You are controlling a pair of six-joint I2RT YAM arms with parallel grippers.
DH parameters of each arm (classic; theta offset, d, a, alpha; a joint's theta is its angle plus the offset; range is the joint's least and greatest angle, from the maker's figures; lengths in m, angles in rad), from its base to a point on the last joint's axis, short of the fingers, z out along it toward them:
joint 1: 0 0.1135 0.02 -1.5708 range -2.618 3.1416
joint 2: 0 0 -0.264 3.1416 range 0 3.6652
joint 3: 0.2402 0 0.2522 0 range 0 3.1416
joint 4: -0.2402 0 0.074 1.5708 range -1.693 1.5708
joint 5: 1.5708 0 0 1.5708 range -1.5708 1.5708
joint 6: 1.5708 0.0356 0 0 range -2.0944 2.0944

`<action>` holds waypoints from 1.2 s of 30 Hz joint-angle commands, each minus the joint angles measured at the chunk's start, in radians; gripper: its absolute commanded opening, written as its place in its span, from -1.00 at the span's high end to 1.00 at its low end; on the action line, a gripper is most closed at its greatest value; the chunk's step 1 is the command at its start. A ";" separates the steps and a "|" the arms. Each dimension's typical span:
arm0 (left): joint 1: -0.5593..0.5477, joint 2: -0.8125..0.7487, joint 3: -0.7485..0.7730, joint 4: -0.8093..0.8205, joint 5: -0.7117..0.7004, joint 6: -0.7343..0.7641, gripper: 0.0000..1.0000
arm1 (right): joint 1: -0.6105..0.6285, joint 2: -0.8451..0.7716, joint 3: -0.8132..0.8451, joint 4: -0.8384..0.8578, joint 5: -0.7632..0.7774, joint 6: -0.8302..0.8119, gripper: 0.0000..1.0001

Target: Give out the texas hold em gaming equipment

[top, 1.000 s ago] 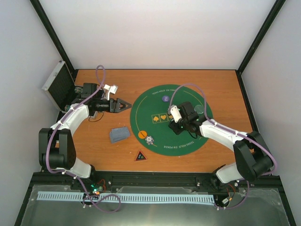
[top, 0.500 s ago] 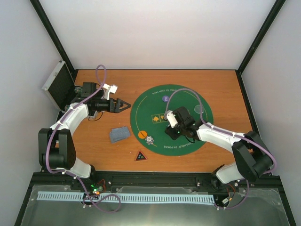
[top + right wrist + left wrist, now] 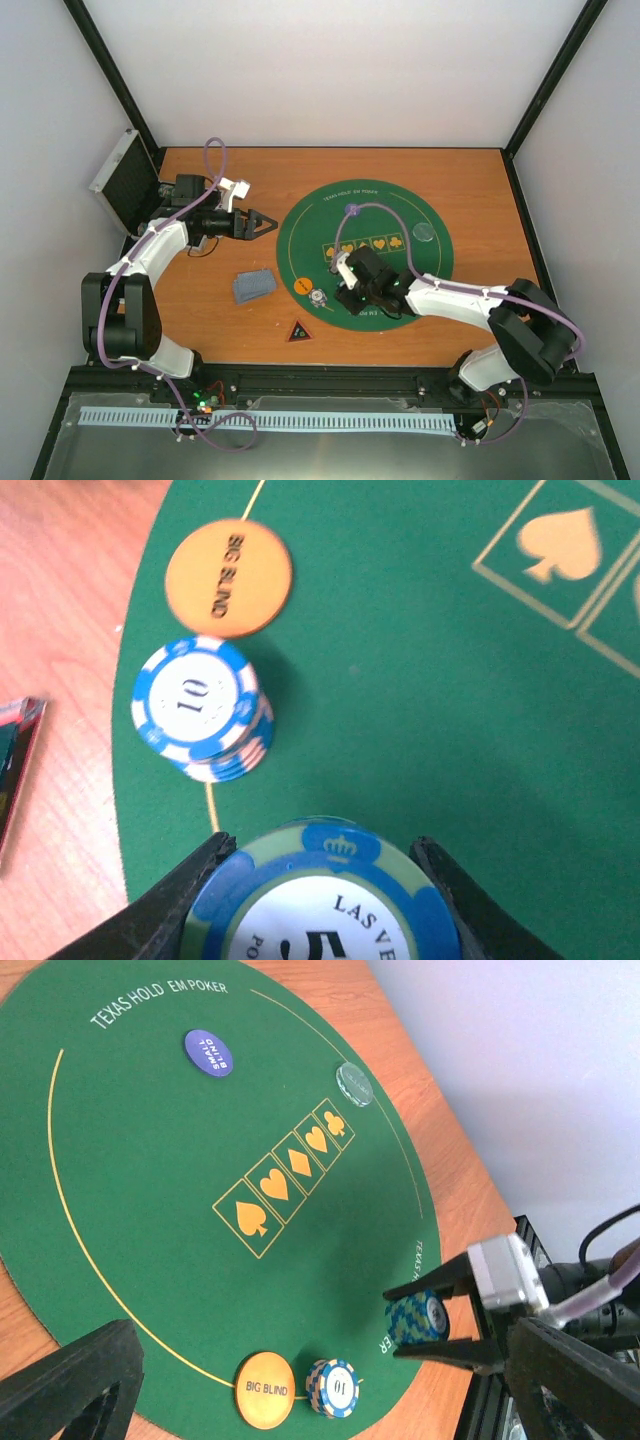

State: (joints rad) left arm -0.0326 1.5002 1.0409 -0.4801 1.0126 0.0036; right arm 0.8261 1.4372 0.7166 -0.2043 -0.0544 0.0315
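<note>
My right gripper [image 3: 320, 880] is shut on a stack of green-and-blue chips [image 3: 322, 905], held just above the green poker mat [image 3: 400, 270] near its front-left rim. The same held stack [image 3: 418, 1318] shows between the right gripper's black fingers [image 3: 440, 1285] in the left wrist view. Just beyond it stand a blue-and-white "10" chip stack [image 3: 200, 712] and an orange BIG BLIND disc [image 3: 229, 577]. A purple SMALL BLIND disc [image 3: 208, 1052] and a clear disc [image 3: 354, 1084] lie farther back on the mat. My left gripper [image 3: 264, 224] hangs open, with nothing in it, over bare wood left of the mat.
A small pile of grey-blue cards [image 3: 254, 285] lies on the wood left of the mat. The dark red-edged triangle [image 3: 298, 331] sits near the front edge. The silver case [image 3: 125, 180] stands open at the back left corner.
My right gripper has carried the chip stack from the mat's centre toward its front-left rim, beside the "10" stack. The left arm has stayed put.
</note>
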 commanded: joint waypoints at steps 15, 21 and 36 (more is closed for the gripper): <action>0.006 -0.023 0.037 -0.017 0.027 0.027 -0.99 | 0.151 0.141 -0.087 0.191 0.081 0.052 0.94; 0.007 -0.020 0.038 -0.019 0.033 0.027 -0.99 | 0.156 0.142 -0.138 0.265 0.127 0.059 0.94; 0.007 -0.014 0.039 -0.023 0.046 0.029 -0.99 | 0.177 0.204 -0.216 0.358 0.162 0.050 0.34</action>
State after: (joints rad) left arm -0.0326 1.5002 1.0409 -0.4950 1.0302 0.0078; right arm 0.9909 1.5883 0.5415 0.2157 0.0921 0.0765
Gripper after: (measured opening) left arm 0.997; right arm 0.402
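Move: My right hand already holds the stack of 5 chips. The free spot on the mat it is meant for lies about 3 cm to the left, 2 cm back and 5 cm below. The stack of 10 chips stands some 7 cm left and 1 cm back, the orange big blind 11 cm left and 2 cm ahead, and the triangle marker 11 cm left and 9 cm back. From my left hand that spot is roughly 18 cm to the right, 12 cm back and 18 cm down. I sink my right hand about 5 cm while drawing it back some 3 cm, bringing the held 5 chips down to the mat. Then, staying low, I ease left and slightly forward towards the stack of 10 chips, tilting the fingertips a few degrees up and forward and keeping my grip throughout. ##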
